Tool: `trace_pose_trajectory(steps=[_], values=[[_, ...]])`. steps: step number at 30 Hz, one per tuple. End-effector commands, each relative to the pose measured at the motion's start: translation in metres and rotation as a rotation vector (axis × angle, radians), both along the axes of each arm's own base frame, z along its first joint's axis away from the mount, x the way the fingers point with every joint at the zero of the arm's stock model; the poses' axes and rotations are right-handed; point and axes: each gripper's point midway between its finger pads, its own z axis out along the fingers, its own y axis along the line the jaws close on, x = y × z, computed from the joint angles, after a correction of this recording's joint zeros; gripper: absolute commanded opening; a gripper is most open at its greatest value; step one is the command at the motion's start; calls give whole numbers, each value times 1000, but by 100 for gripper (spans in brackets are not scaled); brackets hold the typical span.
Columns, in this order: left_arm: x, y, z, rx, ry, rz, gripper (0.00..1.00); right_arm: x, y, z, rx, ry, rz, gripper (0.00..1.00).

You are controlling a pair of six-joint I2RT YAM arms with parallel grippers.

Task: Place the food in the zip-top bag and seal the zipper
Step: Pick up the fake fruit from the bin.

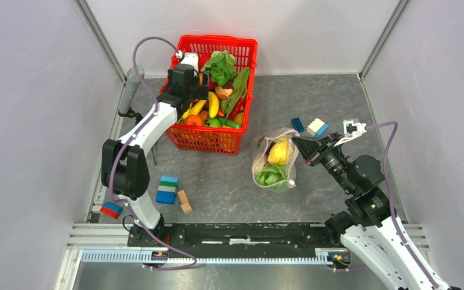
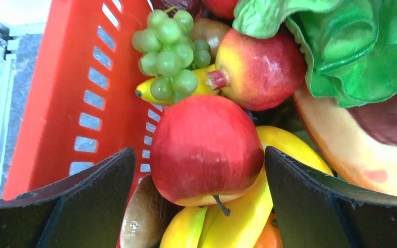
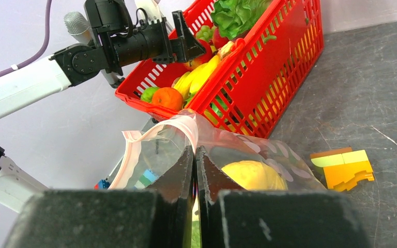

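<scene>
The red basket (image 1: pixel 241 51) at the back holds the food. My left gripper (image 2: pixel 199 155) hangs open in it, one finger on each side of a red apple (image 2: pixel 204 147), with small gaps between pads and apple. Green grapes (image 2: pixel 170 49), bananas (image 2: pixel 238 217) and leafy greens (image 2: pixel 362 46) lie around it. The clear zip-top bag (image 1: pixel 261 158) lies right of the basket with a yellow fruit (image 1: pixel 278 151) and a green vegetable (image 1: pixel 270 176) inside. My right gripper (image 3: pixel 195 150) is shut on the bag's mouth edge. The pink zipper (image 3: pixel 134 150) gapes apart.
Loose building blocks lie about: a blue one (image 1: pixel 297 124) and a white-blue one (image 1: pixel 317 127) behind the bag, a blue-green stack (image 1: pixel 167 190) and wooden pieces (image 1: pixel 185 201) near the left arm, a yellow-orange one (image 3: pixel 344 168). Grey walls close in both sides.
</scene>
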Motion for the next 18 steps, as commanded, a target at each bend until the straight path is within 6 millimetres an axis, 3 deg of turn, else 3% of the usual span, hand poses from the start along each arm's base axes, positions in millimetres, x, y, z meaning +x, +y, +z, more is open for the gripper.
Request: trace_pose_trajectory(steps=[1, 4, 9, 13, 18], values=[[-7, -7, 1, -61, 19, -12, 99, 0, -2, 25, 15, -64, -8, 7], [-17, -7, 0, -73, 28, -28, 95, -1, -3, 24, 14, -66, -12, 7], [-19, -11, 2, -90, 45, -49, 72, -4, -4, 27, 21, -75, -9, 7], [-27, -18, 29, -152, -17, -86, 58, -7, -6, 27, 27, -77, -8, 7], [-53, -29, 76, -241, -110, -177, 55, -12, -6, 28, 38, -81, 1, 7]])
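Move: The red apple sits almost between the left hand's open fingers, its middle straight below the hand point by about 3 cm. From that hand the pomegranate is some 5 cm ahead and 4 cm right, the grapes 6 cm ahead and 3 cm left, and the bananas 4 cm back and 5 cm right, all slightly lower than the apple. From the right hand the apple lies roughly 27 cm ahead, 33 cm left and 12 cm down. The left hand sinks 2 cm, closes on the red apple's sides, then lifts nearly 3 cm, drawing back. ##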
